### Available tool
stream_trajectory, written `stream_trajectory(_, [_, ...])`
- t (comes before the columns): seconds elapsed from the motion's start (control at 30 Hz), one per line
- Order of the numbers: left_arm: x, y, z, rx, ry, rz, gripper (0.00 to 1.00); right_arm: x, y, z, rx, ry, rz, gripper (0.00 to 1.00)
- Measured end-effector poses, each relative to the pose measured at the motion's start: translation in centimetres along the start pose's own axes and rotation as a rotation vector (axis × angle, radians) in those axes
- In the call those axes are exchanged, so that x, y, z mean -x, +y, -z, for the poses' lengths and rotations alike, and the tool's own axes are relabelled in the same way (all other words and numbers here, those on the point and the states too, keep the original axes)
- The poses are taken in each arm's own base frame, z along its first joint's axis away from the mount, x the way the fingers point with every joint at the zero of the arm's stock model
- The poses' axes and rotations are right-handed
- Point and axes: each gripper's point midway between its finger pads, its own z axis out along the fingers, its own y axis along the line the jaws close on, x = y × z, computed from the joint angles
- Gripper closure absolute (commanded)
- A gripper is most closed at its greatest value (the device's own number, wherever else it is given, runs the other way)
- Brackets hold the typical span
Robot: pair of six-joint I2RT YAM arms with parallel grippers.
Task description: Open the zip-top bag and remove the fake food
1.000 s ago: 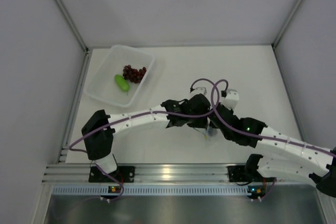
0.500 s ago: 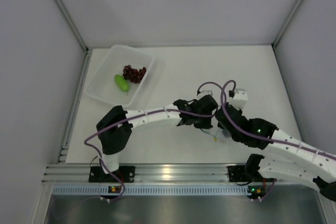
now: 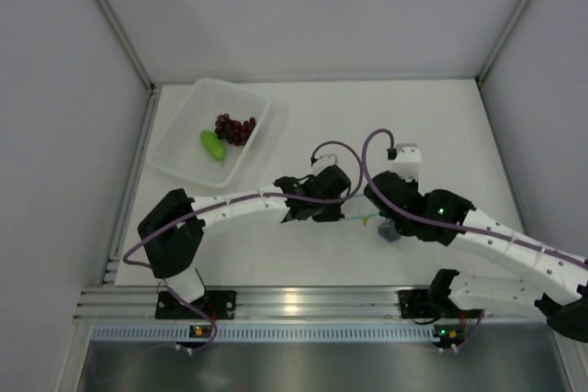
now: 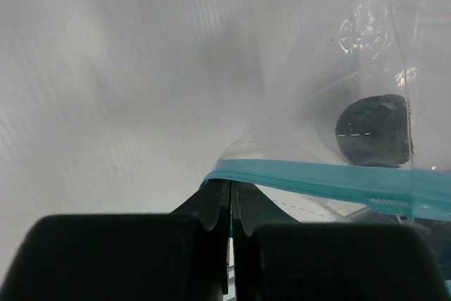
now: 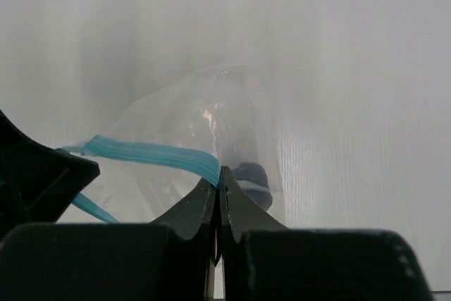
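Note:
The zip-top bag (image 3: pixel 367 219) hangs between my two grippers at mid table, clear with a light blue zip strip (image 4: pixel 324 177). My left gripper (image 4: pixel 231 187) is shut on one end of the strip. My right gripper (image 5: pixel 220 174) is shut on the strip too, with the bag (image 5: pixel 211 111) beyond it. A small dark roundish lump (image 4: pixel 373 130) sits inside the bag and also shows in the right wrist view (image 5: pixel 254 177). The dark red-purple grape bunch (image 3: pixel 235 128) and the bright green oblong piece (image 3: pixel 213 144) lie in the tub.
A rigid translucent rectangular tub (image 3: pixel 179 158) stands at the back left of the white table. Grey walls close in the left, back and right sides. An aluminium rail (image 3: pixel 294 302) with both arm bases runs along the near edge.
Both arms swung right with the bag, then the left gripper drew back left. The two grippers now stand further apart with the strip stretched between them.

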Motion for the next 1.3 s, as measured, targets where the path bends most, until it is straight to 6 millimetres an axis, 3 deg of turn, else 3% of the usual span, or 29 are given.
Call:
stream_trajectory(0.17, [1.2,1.9,1.7,0.000,-0.034,0.033,1.00,1.0,2.3,-0.2,0.022,0.056,0.104,1.00])
stream_trajectory(0.37, [0.1,2.3,3.0,-0.034,0.005,0.008,1.00,2.3,5.9,0.1,0.106,0.157,0.250,1.00])
stream_trajectory(0.6, [0.1,0.9,7.4,-0.165,0.030,0.006,1.00,2.0,8.4,1.5,0.212,0.355,0.510,1.00])
stream_trajectory(0.7, [-0.1,1.4,8.1,-0.172,0.045,0.033,1.00,0.8,9.4,0.7,0.221,0.443,0.608,1.00])
stream_trajectory(0.83, [-2.5,3.8,7.4,-0.105,0.133,0.069,1.00,-1.5,9.8,-0.1,0.189,0.547,0.708,1.00])
stream_trajectory(0.97, [-3.7,4.5,8.4,-0.106,0.175,0.073,1.00,-1.6,10.3,0.2,0.192,0.566,0.749,1.00])
stream_trajectory(1.17, [-1.7,3.1,12.1,-0.222,0.100,0.073,1.00,1.0,12.4,1.8,0.271,0.480,0.744,1.00])
stream_trajectory(1.3, [-0.8,3.8,11.4,-0.204,0.089,0.072,1.00,0.2,12.3,1.2,0.265,0.493,0.741,1.00])
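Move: My shut hands both hold the zip-top bag's blue rim. The dark food in the bag lies about 12 cm to the right of my left hand, some 2 cm nearer and 3 cm lower. It hangs roughly 11 cm below my right hand, about 2 cm back and 1 cm to its right. The bin with grapes and cucumber is about 34 cm left of my left hand, 25 cm ahead and 7 cm lower. Keeping both pinches, I carry the bag left with a jerky, bouncing shake. My right hand swings about 12 cm left, bobbing a couple of centimetres, while its fingers tip further down and turn some 35 degrees counter-clockwise. My left hand goes about 8 cm left, climbs 7 cm with a dip midway, and draws back about 5 cm. ##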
